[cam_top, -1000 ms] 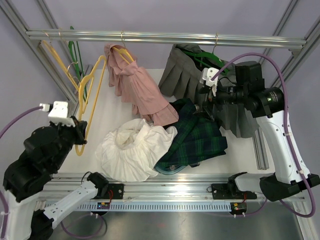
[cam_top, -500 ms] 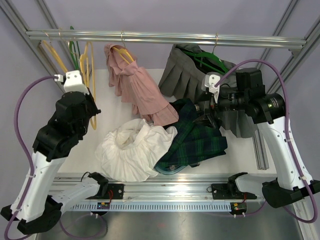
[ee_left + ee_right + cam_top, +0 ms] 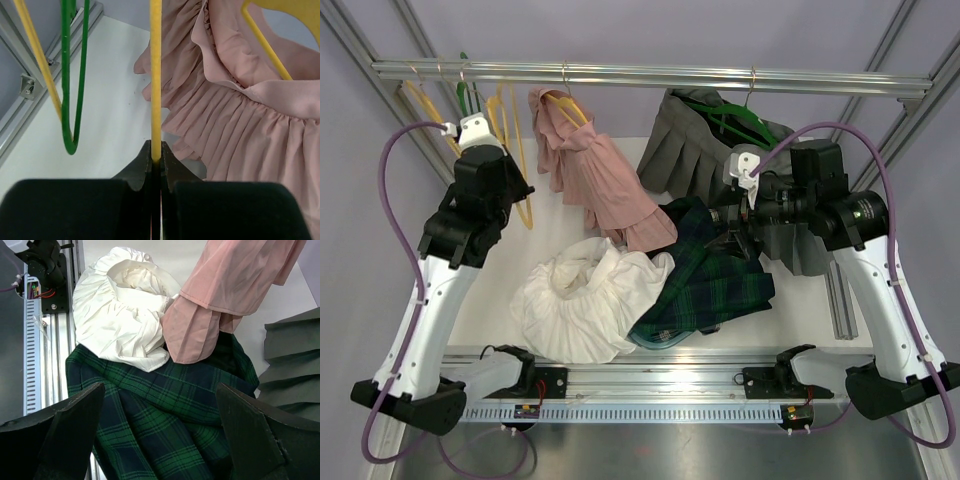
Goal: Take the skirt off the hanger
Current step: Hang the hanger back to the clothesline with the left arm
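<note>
A pink skirt (image 3: 595, 180) hangs on a yellow hanger (image 3: 568, 105) from the rail. To its right a grey pleated skirt (image 3: 685, 150) hangs on a green hanger (image 3: 740, 120). My left gripper (image 3: 513, 185) is shut on the bar of an empty yellow hanger (image 3: 156, 75), held up near the rail at the back left; its jaws (image 3: 156, 156) pinch the bar, with the pink skirt (image 3: 240, 115) just to the right. My right gripper (image 3: 725, 225) stands wide open (image 3: 160, 390) above a green plaid skirt (image 3: 170, 420) that lies on the table.
A white skirt (image 3: 580, 300) lies crumpled beside the plaid skirt (image 3: 715, 275). Another yellow hanger (image 3: 420, 105) and a green hanger (image 3: 468, 95) hang at the rail's left end. The metal rail (image 3: 650, 73) spans the back; frame posts slope at both sides.
My left arm has swung up and back from the near left, carrying the empty yellow hanger to the rail's left end. The right arm has hardly moved.
</note>
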Action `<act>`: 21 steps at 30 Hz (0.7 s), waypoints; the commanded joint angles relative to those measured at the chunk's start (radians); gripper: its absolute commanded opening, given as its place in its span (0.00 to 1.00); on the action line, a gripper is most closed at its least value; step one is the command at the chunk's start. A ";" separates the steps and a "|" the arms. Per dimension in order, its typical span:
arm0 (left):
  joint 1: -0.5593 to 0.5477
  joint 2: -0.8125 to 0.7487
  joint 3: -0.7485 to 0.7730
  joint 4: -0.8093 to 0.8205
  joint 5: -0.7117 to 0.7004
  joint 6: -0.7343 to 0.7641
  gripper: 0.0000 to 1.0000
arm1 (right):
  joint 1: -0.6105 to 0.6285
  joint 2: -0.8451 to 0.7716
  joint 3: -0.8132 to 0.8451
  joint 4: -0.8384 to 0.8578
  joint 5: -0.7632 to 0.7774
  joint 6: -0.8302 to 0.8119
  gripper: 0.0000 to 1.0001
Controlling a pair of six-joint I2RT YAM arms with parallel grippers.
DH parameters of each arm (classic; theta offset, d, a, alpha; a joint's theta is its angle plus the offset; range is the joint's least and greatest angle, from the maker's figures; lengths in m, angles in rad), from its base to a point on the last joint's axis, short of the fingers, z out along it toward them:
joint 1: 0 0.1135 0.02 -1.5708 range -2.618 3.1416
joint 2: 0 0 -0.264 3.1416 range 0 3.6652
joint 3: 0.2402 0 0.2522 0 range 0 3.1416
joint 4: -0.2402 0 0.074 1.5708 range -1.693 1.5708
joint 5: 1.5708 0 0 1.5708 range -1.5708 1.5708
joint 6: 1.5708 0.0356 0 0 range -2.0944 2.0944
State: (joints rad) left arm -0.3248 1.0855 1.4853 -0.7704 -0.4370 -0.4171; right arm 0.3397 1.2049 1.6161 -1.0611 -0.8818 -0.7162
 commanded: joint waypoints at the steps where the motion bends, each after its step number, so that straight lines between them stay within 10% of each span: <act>1: 0.020 0.051 0.053 0.102 0.009 -0.041 0.00 | -0.004 -0.027 -0.015 0.038 -0.031 0.015 1.00; 21: 0.062 0.111 -0.057 0.149 0.009 0.018 0.04 | -0.004 -0.027 -0.030 0.033 -0.051 0.021 0.99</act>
State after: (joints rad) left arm -0.2726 1.2221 1.4616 -0.6731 -0.4400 -0.4171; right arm 0.3397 1.1900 1.5814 -1.0584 -0.8951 -0.7090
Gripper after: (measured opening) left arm 0.040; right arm 0.993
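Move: The clothesline, where the left hand is taking its bare yellow hanger, runs roughly 12 cm ahead of that hand and 15 cm above it. The green hanger is about 10 cm ahead and 10 cm left; the pink dress's middle is some 5 cm ahead, 16 cm right and 10 cm lower. From the right hand, the hanging spot lies around 25 cm ahead, 45 cm left and 15 cm up. Keeping its pinch on the yellow hanger, the left hand goes forward about 5 cm and down 3, towards the clothesline. ##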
